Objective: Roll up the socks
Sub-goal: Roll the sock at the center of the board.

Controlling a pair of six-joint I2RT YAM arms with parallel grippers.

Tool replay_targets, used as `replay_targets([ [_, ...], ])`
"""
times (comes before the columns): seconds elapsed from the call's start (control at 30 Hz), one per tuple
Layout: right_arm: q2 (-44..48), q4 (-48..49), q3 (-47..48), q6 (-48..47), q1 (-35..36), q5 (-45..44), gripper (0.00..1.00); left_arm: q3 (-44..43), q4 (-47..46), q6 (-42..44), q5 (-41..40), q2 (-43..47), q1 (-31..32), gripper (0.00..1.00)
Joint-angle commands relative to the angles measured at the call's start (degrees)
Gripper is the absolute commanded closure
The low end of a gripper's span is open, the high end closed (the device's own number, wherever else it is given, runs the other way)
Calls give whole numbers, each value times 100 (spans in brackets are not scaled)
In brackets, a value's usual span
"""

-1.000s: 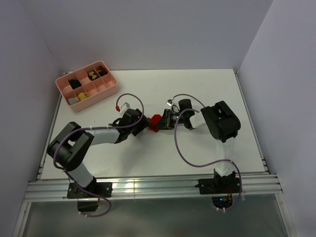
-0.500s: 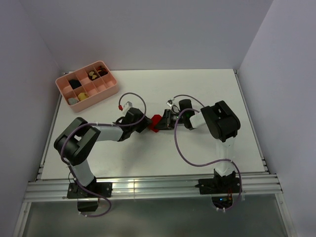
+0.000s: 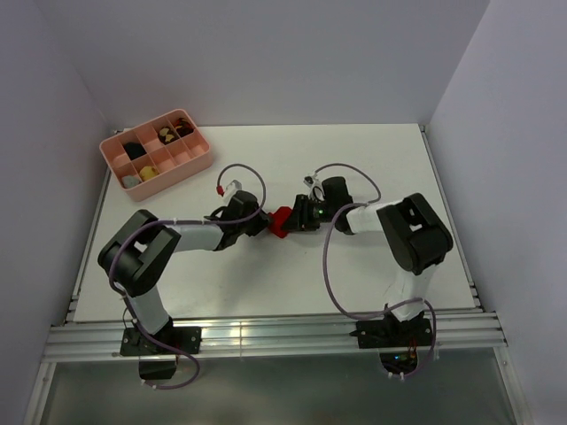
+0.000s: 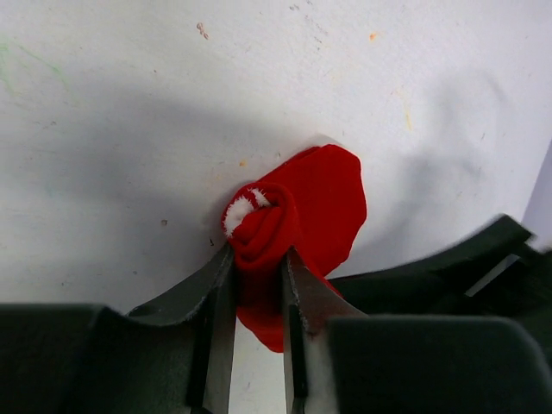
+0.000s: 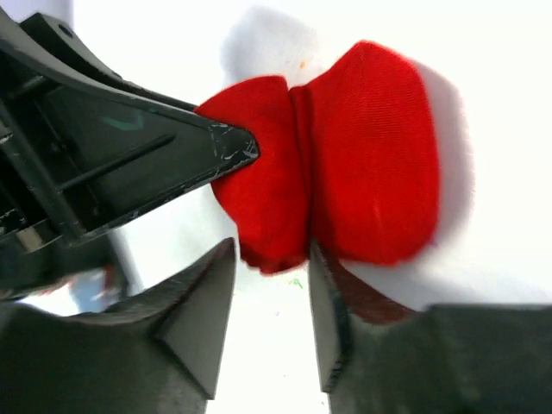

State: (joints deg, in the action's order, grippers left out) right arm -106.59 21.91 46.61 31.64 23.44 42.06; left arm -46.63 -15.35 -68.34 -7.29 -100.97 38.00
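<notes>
The red socks (image 3: 281, 220) lie mid-table as a partly rolled bundle between my two grippers. In the left wrist view the socks (image 4: 321, 197) show a tight roll with a white spot at its end and a flat flap beside it. My left gripper (image 4: 257, 259) is shut on that roll, one finger pressed against each side. From the right, my right gripper (image 5: 271, 255) stands open, and the near end of the socks (image 5: 371, 185) sits just ahead of its tips. In the top view the left gripper (image 3: 262, 224) and right gripper (image 3: 297, 217) face each other across the bundle.
A pink compartment tray (image 3: 190, 165) with small dark, yellow and grey bundles stands at the back left of the white table (image 3: 372, 159). Walls close in on the left, back and right. The left gripper's finger (image 5: 172, 164) lies close to the right gripper's tips.
The left gripper has closed onto the roll of the socks. The right gripper has opened and let go of them, and the right arm's elbow has swung to the right.
</notes>
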Motion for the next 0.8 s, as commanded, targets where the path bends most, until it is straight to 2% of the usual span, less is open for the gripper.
replay_targets([
  [0.0, 752, -766, -47, -816, 239, -1286, 49, -223, 840, 417, -334, 174, 41, 99],
  [0.13, 1463, -864, -187, -1457, 677, -2429, 41, -452, 1280, 610, -361, 139, 67, 99],
  [0.33, 1720, -443, -389, -2239, 1390, -3738, 35, -663, 1518, 725, -291, 121, 85, 99],
  [0.53, 1624, 164, -582, -2855, 1927, -4363, 34, -812, 1825, 804, -229, 113, 94, 99],
  [0.77, 1378, 551, -618, -3102, 2252, -4636, 34, -874, 1860, 769, -97, 60, 85, 99],
])
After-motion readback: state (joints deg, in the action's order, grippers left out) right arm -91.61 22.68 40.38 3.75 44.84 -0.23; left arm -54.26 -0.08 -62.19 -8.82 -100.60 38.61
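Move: The sock's rolled part lies about 4 cm to the right hand's left and 1 cm ahead, a centimetre or so below. Its loose flap spreads some 3 cm ahead and 3 cm left of the same hand; the left gripper's tips are around 6 cm to its left and level in reach. From the left hand, which already pinches the roll, the roll's middle is about 2 cm right and 1 cm lower, the flap 3 cm ahead and 4 cm right. Upward first, the right hand climbs some 4 cm off the sock with its already parting fingers opening wider, then sinks a little while shifting about 2 cm left and slightly back over the near side of the roll. Its wrist turns nearly 50 degrees, swinging the fingers from pointing left to forward-left and down. The left hand keeps its pinch on the roll, tilting about 10 degrees with its left side rising. ##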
